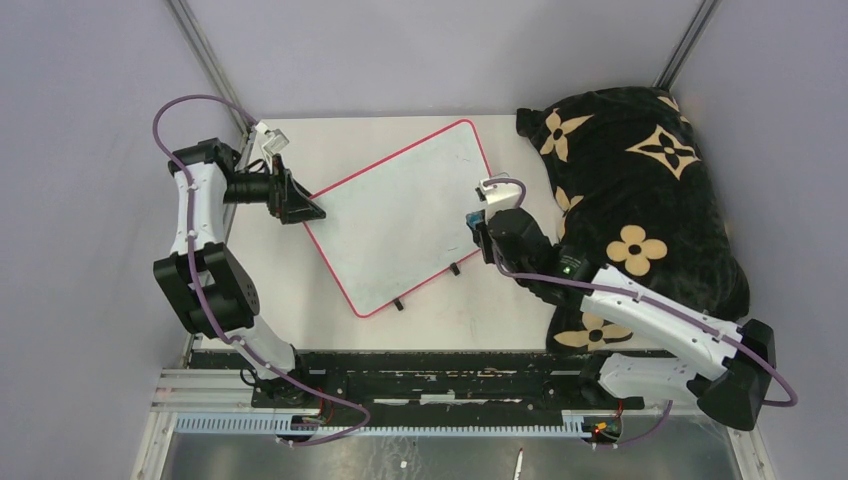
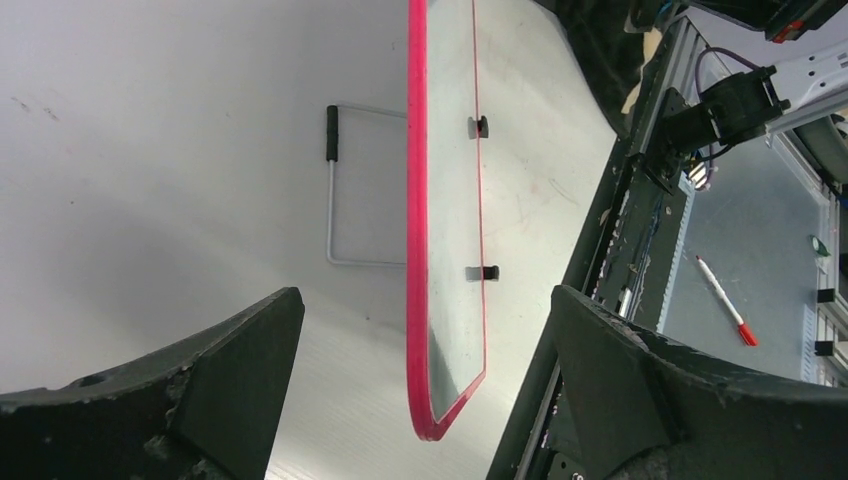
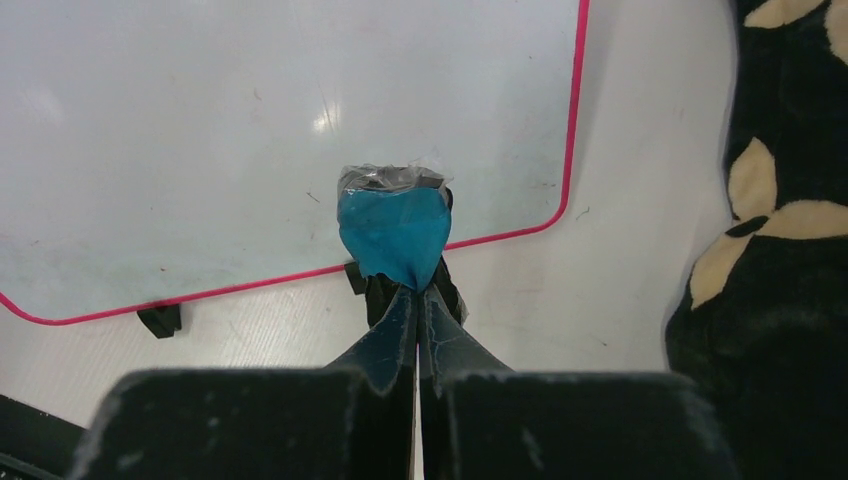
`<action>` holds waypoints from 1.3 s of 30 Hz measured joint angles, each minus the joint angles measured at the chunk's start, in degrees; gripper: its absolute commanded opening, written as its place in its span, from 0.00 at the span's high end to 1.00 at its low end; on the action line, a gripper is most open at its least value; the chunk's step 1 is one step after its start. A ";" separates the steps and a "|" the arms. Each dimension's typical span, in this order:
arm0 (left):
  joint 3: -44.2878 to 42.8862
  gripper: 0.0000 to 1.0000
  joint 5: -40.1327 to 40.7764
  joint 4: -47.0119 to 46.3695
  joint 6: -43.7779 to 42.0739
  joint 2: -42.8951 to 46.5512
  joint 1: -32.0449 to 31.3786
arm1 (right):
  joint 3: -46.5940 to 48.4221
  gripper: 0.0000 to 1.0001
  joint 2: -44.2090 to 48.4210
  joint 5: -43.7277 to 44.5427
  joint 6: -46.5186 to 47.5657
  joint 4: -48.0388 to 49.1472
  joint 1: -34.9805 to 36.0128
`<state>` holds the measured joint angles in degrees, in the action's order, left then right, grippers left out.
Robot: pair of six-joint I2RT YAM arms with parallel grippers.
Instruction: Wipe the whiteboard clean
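The whiteboard [image 1: 400, 215] lies slanted across the middle of the table, its red-bordered face white with no writing that I can see. My left gripper [image 1: 300, 208] stands open at the board's left corner. In the left wrist view the red edge [image 2: 415, 250] passes between the wide-apart fingers [image 2: 230, 370] without touching them. My right gripper [image 1: 478, 228] is at the board's right edge, shut on a small blue eraser [image 3: 392, 232]. The eraser hangs over the board's near edge by a black clip [image 3: 160, 320].
A black cushion with beige flowers [image 1: 640, 190] fills the table's right side, close to the right arm. A wire stand [image 2: 335, 190] shows under the board. The black rail frame [image 1: 420, 365] runs along the near edge, and a red-tipped pen [image 2: 722, 298] lies beyond it.
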<state>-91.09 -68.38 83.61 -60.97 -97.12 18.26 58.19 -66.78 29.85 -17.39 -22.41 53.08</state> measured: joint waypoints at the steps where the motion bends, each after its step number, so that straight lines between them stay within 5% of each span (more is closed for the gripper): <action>1: -0.07 0.01 0.22 -0.42 0.72 0.00 0.04 | -0.59 0.99 0.85 0.02 -0.33 -0.20 0.00; 17: -0.37 0.01 0.79 -12.66 14.60 6.75 4.42 | -4.76 0.99 7.21 0.26 -2.51 -3.78 0.00; 22: 1.01 0.01 1.49 -23.10 25.81 13.05 7.48 | -4.76 0.99 7.39 0.92 -2.93 -4.76 0.00; 30: 14.38 0.00 19.04 -44.15 44.15 23.61 10.34 | -4.74 0.99 7.98 5.14 -5.75 -9.97 0.00; 39: 32.09 0.00 41.70 -52.94 47.36 27.06 10.34 | -4.17 0.97 7.39 8.11 -11.39 -19.80 0.00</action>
<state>-59.00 -26.68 30.68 -13.61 -70.06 28.60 54.02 -59.40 37.95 -28.77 -42.22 53.08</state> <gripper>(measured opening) 0.997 0.015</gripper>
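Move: The left gripper's wide-open fingers straddle the whiteboard's upper-left corner; the whiteboard's middle lies about 24 cm right of it, 2 cm back and 8 cm lower, the left clip some 21 cm right, 22 cm back and 15 cm down. From the right gripper, already holding the eraser clear of the surface, the whiteboard's middle is roughly 20 cm left, 7 cm ahead and 8 cm below; the right clip sits 8 cm left, 6 cm back, 15 cm down. Take the left gripper off the whiteboard's corner with fingers wide: ease forward-left, lift about 7 cm, then swing left and down to finish some 15 cm left and 5 cm lower, turning the wrist counter-clockwise. Draw the right gripper right, back and down past the lower-right corner, turning slightly clockwise and tipping down, eraser kept pinched. ##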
